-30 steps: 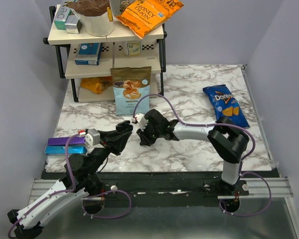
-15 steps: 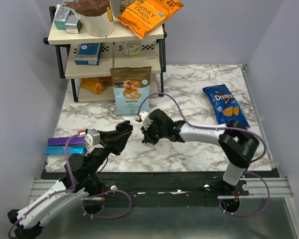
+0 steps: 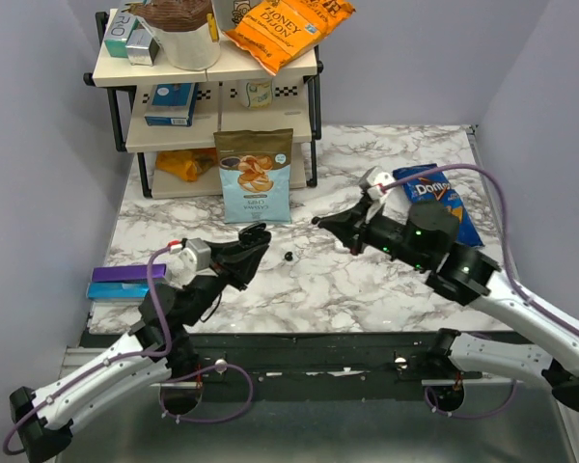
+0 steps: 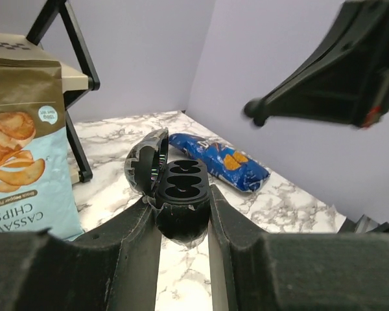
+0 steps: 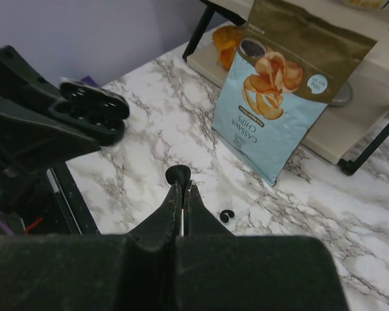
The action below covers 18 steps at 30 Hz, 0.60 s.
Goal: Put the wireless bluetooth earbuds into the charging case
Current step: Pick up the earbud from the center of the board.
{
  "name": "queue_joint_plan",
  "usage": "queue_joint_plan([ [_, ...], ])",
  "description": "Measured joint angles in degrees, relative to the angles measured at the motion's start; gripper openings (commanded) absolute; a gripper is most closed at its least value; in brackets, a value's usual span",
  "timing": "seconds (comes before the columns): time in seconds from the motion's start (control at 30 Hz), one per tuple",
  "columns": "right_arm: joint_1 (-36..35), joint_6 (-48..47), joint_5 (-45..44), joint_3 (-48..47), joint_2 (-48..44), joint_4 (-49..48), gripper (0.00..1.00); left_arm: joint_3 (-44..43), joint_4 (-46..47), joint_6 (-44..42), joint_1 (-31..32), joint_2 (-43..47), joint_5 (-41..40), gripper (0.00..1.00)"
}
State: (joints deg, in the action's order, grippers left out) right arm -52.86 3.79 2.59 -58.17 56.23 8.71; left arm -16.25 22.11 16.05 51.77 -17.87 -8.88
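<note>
My left gripper (image 4: 181,208) is shut on the black charging case (image 4: 180,189), held above the table with its lid (image 4: 147,162) open and two empty sockets facing up. In the top view the left gripper (image 3: 250,240) and the case (image 3: 254,233) sit left of centre. My right gripper (image 5: 180,184) is shut on one small black earbud (image 5: 178,174), raised above the marble to the right of the case, with the right gripper (image 3: 319,221) pointing left. A second earbud (image 3: 289,256) lies loose on the table (image 3: 367,280) between the arms; the right wrist view also shows this earbud (image 5: 225,216).
A cassava chips bag (image 3: 255,176) stands behind the case, in front of a shelf rack (image 3: 207,92) loaded with snacks. A blue Doritos bag (image 3: 434,203) lies at the right. Purple and blue boxes (image 3: 125,282) lie at the table's left edge.
My right gripper has shut on an earbud at the table, then lifted and swung back to the right with it. My left arm has shifted slightly right with the case.
</note>
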Motion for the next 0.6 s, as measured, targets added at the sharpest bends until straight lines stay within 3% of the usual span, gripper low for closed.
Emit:
queue_joint_plan([
  [0.2,0.0,-2.4,4.0,-4.3,-7.6,7.8,0.01,-3.5,9.0,-2.9,-0.3,-14.0,7.6,0.0],
  [0.27,0.0,-3.5,6.8,-5.0,-9.2,10.1,0.01,-5.1,12.6,-2.7,-1.8,-18.4,13.4,0.0],
  [0.47,0.0,-5.7,13.3,-7.2,-12.2,16.0,0.01,-9.3,27.3,6.7,-10.0,-30.8,33.2,0.0],
  [0.6,0.0,-6.6,15.9,-8.8,-12.9,18.4,0.01,-11.8,33.4,12.5,-11.9,-36.7,42.6,0.0],
])
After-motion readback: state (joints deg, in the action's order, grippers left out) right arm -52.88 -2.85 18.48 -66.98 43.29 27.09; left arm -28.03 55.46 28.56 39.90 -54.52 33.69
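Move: The right hand already holds an earbud high over the board; the open charging case, in the left fingers, lies some 12 cm to its left, about 2 cm nearer the base and 3 cm lower. From this hand the other earbud is on the board about 9 cm ahead, 6 cm left and 31 cm down, and the cassava chips bag some 22 cm ahead, 16 cm left, 20 cm below. From the left hand, the held earbud is about 13 cm right, 2 cm ahead, 3 cm higher. Keeping the earbud pinched in its nearly shut fingertips, the right hand draws back about 9 cm while rising and easing to the right, clear of the board, and swings slightly counter-clockwise so that the earbud points more across at the other arm. The left hand, still gripping the open case, carries it right towards the earbud by about 9 cm, lifting it nearly half as much and turning some 30 degrees clockwise to bring the case round to face the right hand. ##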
